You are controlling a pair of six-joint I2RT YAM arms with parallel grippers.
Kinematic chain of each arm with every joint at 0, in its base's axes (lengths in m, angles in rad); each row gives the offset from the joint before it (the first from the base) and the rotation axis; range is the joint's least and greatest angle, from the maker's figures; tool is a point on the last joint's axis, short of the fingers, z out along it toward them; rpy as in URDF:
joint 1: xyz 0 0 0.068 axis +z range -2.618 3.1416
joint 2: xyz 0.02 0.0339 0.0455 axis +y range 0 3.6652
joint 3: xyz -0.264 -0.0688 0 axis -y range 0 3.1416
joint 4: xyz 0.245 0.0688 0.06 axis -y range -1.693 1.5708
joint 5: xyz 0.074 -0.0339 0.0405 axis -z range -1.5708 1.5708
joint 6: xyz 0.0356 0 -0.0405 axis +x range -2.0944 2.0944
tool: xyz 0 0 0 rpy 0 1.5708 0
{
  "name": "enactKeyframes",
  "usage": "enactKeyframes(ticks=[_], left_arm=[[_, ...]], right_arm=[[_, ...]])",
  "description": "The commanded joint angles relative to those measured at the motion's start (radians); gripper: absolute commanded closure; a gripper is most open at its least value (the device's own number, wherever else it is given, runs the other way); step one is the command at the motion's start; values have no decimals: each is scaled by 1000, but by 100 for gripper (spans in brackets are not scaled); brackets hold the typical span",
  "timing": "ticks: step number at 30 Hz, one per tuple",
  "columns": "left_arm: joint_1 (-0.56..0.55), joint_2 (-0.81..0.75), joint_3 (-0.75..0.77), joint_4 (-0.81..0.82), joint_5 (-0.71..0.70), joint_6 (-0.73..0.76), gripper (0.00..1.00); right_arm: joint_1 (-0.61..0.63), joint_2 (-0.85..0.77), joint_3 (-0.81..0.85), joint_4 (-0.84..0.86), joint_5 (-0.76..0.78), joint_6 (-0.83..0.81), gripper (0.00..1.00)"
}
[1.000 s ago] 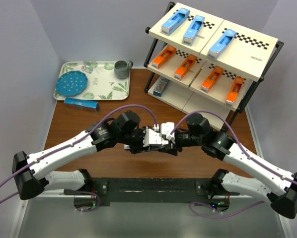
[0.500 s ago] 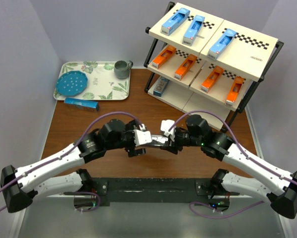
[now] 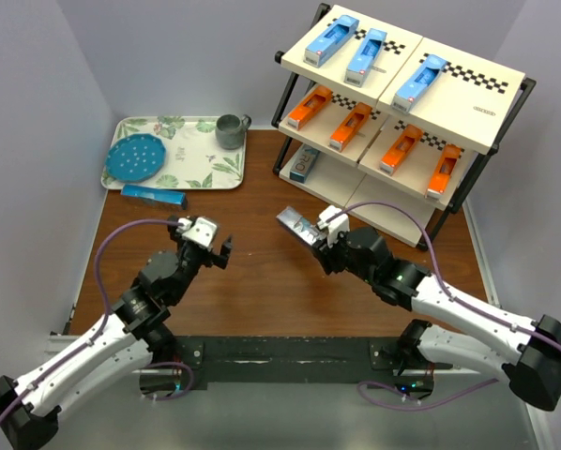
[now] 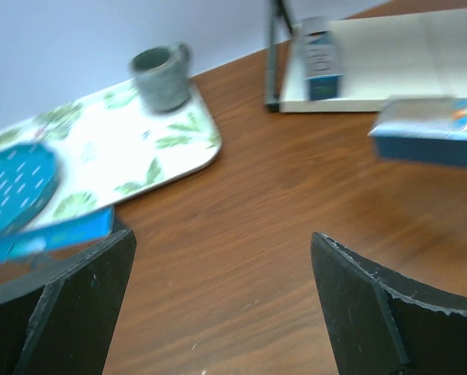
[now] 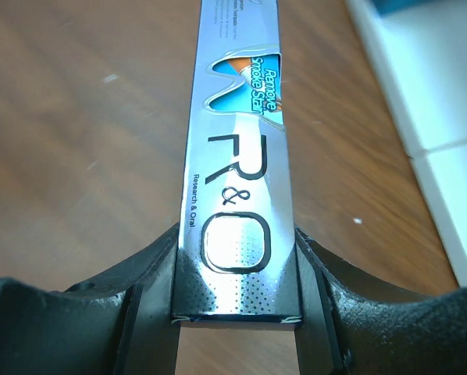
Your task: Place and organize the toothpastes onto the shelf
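My right gripper point(image 3: 316, 234) is shut on one end of a silver-grey toothpaste box point(image 3: 295, 225) with large "R&O" lettering point(image 5: 237, 156), holding it just above the table in front of the shelf point(image 3: 492, 117). The right gripper point(image 5: 236, 273) presses it from both sides. My left gripper point(image 3: 208, 246) stands open and empty over the table's left middle, and the left wrist view point(image 4: 222, 266) shows only bare wood between its fingers. A light-blue toothpaste box point(image 3: 154, 196) lies by the tray. The shelf holds three light-blue boxes on top, several orange ones in the middle, and one grey-teal box point(image 3: 304, 166) on the bottom.
A leaf-patterned tray point(image 3: 205, 173) at the back left carries a blue plate point(image 3: 136, 157) and a grey mug point(image 3: 232, 130). Purple-grey walls close in the left and back. The shelf's black frame point(image 3: 282, 150) stands on the table's right half.
The left gripper opened, let go of the grey box and drew back to the left. The right gripper kept the box and carried it away from the middle toward the shelf.
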Motion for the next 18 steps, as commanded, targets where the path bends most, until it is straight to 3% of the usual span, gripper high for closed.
enactKeyframes(ticks=[1, 9, 13, 18], left_arm=[[7, -92, -93, 154, -309, -102, 0], [9, -115, -116, 202, -511, -65, 0], [10, -118, -118, 204, -553, -61, 0], [10, -141, -136, 216, -551, -38, 0]], right_arm=[[2, 45, -26, 274, 342, 167, 79], [54, 261, 12, 437, 750, 350, 78], [59, 410, 134, 336, 926, 540, 77], [60, 591, 275, 135, 1111, 916, 71]])
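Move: My right hand grips the silver toothpaste box. Its free spot on the bottom shelf is about 20 cm ahead, 5 cm right and 9 cm below, with a shelved silver box 22 cm ahead, 5 cm left and equally low. From my empty left hand, the blue toothpaste box is roughly 19 cm ahead, 16 cm left and 18 cm down; the blue plate is 30 cm ahead and 20 cm left, just as low. I swing the held silver box round to face the bottom shelf, my right hand turning some 50 degrees clockwise while reaching about 9 cm forward, a little right and down, grip kept. Meanwhile my left hand, wide open and clear of everything, sweeps about 9 cm left and turns counter-clockwise to face the blue box, slowing towards the end. ##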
